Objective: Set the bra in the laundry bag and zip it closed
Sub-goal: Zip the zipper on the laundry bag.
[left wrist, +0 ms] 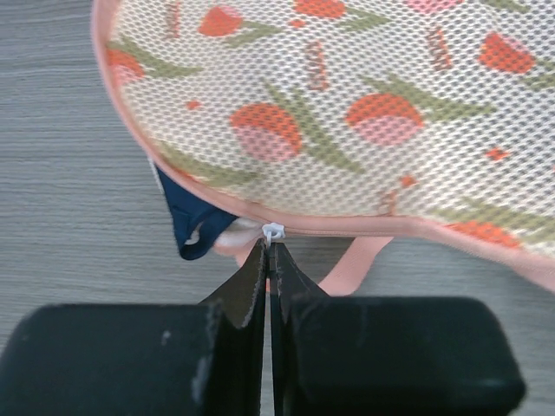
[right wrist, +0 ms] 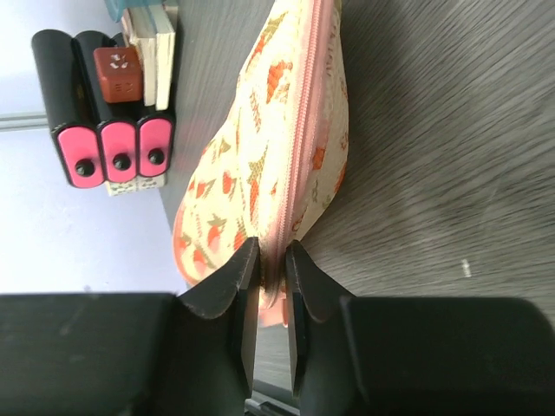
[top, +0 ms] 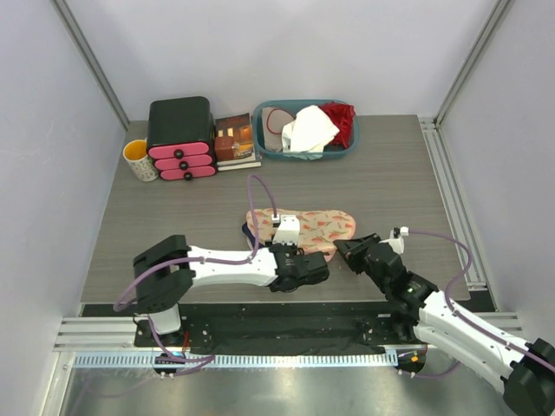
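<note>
The laundry bag (top: 305, 225) (left wrist: 347, 104) (right wrist: 269, 147), cream mesh with a reddish floral print and pink zipper trim, lies at the table's near middle. A navy piece of the bra (left wrist: 186, 221) pokes out from under its left near edge; the remainder of the bra is hidden inside. My left gripper (top: 279, 250) (left wrist: 269, 251) is shut on the white zipper pull (left wrist: 272, 231) at the bag's near rim. At the bag's right end, my right gripper (top: 347, 250) (right wrist: 272, 251) is closing on the pink zipper rim, which is between its fingers.
At the back stand a teal basket (top: 269, 147) holding a white cloth (top: 308, 128) and a red garment (top: 344, 121), a black drawer unit with pink drawers (top: 180, 139) (right wrist: 104, 147), books (top: 234, 139) and a mug (top: 139, 160). A pink strap loop (left wrist: 355, 264) lies beside the left fingers.
</note>
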Controlling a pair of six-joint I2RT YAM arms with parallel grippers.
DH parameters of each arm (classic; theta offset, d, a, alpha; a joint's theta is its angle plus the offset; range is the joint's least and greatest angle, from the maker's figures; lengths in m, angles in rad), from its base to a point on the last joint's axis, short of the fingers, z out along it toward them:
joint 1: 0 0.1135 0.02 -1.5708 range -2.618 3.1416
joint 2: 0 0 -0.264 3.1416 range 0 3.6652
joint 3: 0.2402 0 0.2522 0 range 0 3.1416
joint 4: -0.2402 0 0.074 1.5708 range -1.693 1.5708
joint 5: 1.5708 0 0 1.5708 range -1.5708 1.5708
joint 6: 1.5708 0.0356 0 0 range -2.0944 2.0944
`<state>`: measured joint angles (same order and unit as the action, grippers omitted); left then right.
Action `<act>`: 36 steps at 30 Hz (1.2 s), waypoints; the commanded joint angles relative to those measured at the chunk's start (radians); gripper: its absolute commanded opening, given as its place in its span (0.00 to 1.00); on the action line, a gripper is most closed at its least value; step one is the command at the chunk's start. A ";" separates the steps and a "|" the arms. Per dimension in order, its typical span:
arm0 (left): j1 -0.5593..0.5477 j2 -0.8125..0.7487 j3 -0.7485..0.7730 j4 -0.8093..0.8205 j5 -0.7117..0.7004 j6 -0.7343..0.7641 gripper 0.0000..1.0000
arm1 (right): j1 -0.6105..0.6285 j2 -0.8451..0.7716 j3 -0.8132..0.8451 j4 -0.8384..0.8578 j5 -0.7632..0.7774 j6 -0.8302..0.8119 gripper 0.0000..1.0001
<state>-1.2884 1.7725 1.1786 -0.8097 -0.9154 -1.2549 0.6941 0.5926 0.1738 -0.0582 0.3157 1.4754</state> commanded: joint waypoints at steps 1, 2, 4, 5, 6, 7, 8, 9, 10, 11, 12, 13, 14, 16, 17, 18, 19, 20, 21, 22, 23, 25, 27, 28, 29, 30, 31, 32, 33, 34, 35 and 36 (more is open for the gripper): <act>0.003 -0.136 -0.100 0.058 -0.020 0.112 0.00 | -0.036 -0.010 0.021 -0.051 0.074 -0.099 0.21; 0.003 -0.152 -0.115 0.070 -0.011 0.133 0.00 | -0.050 -0.005 0.035 -0.058 0.068 -0.116 0.20; 0.003 -0.215 -0.166 0.104 0.018 0.182 0.00 | -0.103 0.021 0.042 -0.060 0.039 -0.157 0.18; 0.003 -0.241 -0.183 0.116 0.027 0.196 0.00 | -0.126 0.030 0.058 -0.060 0.020 -0.212 0.18; 0.003 -0.261 -0.198 0.124 0.036 0.209 0.00 | -0.155 0.042 0.065 -0.061 0.004 -0.240 0.18; 0.003 -0.306 -0.227 0.144 0.053 0.238 0.00 | -0.204 0.056 0.073 -0.060 -0.035 -0.263 0.17; 0.003 -0.327 -0.244 0.159 0.067 0.256 0.00 | -0.232 0.082 0.087 -0.055 -0.055 -0.315 0.18; 0.003 -0.349 -0.258 0.165 0.073 0.271 0.00 | -0.257 0.101 0.099 -0.052 -0.075 -0.340 0.17; 0.003 -0.390 -0.284 0.167 0.076 0.279 0.00 | -0.277 0.114 0.110 -0.049 -0.089 -0.369 0.17; 0.003 -0.407 -0.295 0.185 0.084 0.297 0.00 | -0.303 0.149 0.134 -0.045 -0.114 -0.394 0.17; 0.003 -0.426 -0.307 0.199 0.093 0.316 0.00 | -0.314 0.168 0.148 -0.034 -0.124 -0.446 0.17; 0.003 -0.458 -0.324 0.211 0.105 0.357 0.00 | -0.318 0.189 0.162 -0.029 -0.133 -0.473 0.17; 0.003 -0.475 -0.333 0.252 0.136 0.380 0.00 | -0.324 0.247 0.197 -0.023 -0.165 -0.499 0.17; 0.003 -0.499 -0.359 0.300 0.180 0.423 0.00 | -0.326 0.306 0.234 -0.023 -0.197 -0.578 0.18; 0.003 -0.522 -0.370 0.326 0.208 0.448 0.00 | -0.326 0.328 0.256 -0.023 -0.204 -0.602 0.18; 0.003 -0.531 -0.379 0.358 0.217 0.454 0.00 | -0.334 0.363 0.265 -0.028 -0.198 -0.640 0.18; 0.003 -0.541 -0.398 0.365 0.222 0.459 0.00 | -0.341 0.378 0.271 -0.035 -0.191 -0.655 0.18; 0.003 -0.548 -0.402 0.366 0.219 0.456 0.00 | -0.355 0.387 0.279 -0.041 -0.191 -0.667 0.18; 0.003 -0.551 -0.407 0.359 0.220 0.456 0.00 | -0.378 0.406 0.279 -0.042 -0.199 -0.676 0.18; 0.003 -0.553 -0.415 0.357 0.220 0.457 0.00 | -0.390 0.415 0.280 -0.043 -0.202 -0.688 0.18; 0.003 -0.558 -0.419 0.359 0.222 0.460 0.00 | -0.404 0.429 0.288 -0.043 -0.210 -0.699 0.18; 0.003 -0.570 -0.433 0.366 0.228 0.479 0.00 | -0.432 0.464 0.299 -0.038 -0.221 -0.731 0.19; 0.003 -0.590 -0.444 0.372 0.245 0.503 0.00 | -0.435 0.495 0.323 -0.028 -0.239 -0.763 0.21; 0.003 -0.596 -0.447 0.403 0.260 0.512 0.00 | -0.435 0.531 0.338 -0.035 -0.274 -0.782 0.22; 0.003 -0.602 -0.450 0.418 0.283 0.523 0.00 | -0.435 0.545 0.370 -0.049 -0.297 -0.825 0.26; 0.003 -0.608 -0.450 0.437 0.305 0.537 0.00 | -0.435 0.552 0.380 -0.055 -0.349 -0.843 0.37; 0.003 -0.607 -0.450 0.473 0.335 0.538 0.00 | -0.429 0.544 0.391 -0.060 -0.404 -0.859 0.42; 0.003 -0.604 -0.445 0.490 0.346 0.540 0.00 | -0.423 0.527 0.397 -0.080 -0.411 -0.865 0.47; 0.003 -0.596 -0.430 0.504 0.358 0.543 0.01 | -0.406 0.500 0.398 -0.118 -0.406 -0.868 0.55; 0.003 -0.576 -0.421 0.517 0.377 0.549 0.00 | -0.378 0.471 0.398 -0.141 -0.393 -0.869 0.60; 0.003 -0.561 -0.410 0.539 0.380 0.552 0.00 | -0.319 0.402 0.403 -0.172 -0.327 -0.869 0.66; 0.003 -0.547 -0.381 0.547 0.389 0.554 0.00 | -0.289 0.376 0.409 -0.243 -0.320 -0.857 0.74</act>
<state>-1.2877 1.1931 0.7307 -0.3695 -0.5789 -0.7448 0.3046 1.1046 0.5312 -0.1665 -0.0330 0.6712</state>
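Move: The left fingers are shut on the white zipper pull. The bag's left end, where the open side runs out, lies about 11 cm to the left and 3 cm ahead, a little lower; the navy bra strap pokes out roughly 8 cm left and 1 cm ahead, and the pink loop hangs some 5 cm right and 2 cm back. From the right gripper, pinching the zip edge near the bag's right end, the pull is about 7 cm left and 1 cm back, slightly lower. Keep the left gripper shut on the zipper pull and draw it back about 5 cm, lifting some 3 cm, first easing left, while turning it some 25 degrees clockwise. Meanwhile swing the right gripper forward, right and down with the bag's end, rolling its left side down, then open its fingers and start to rise off the bag. ##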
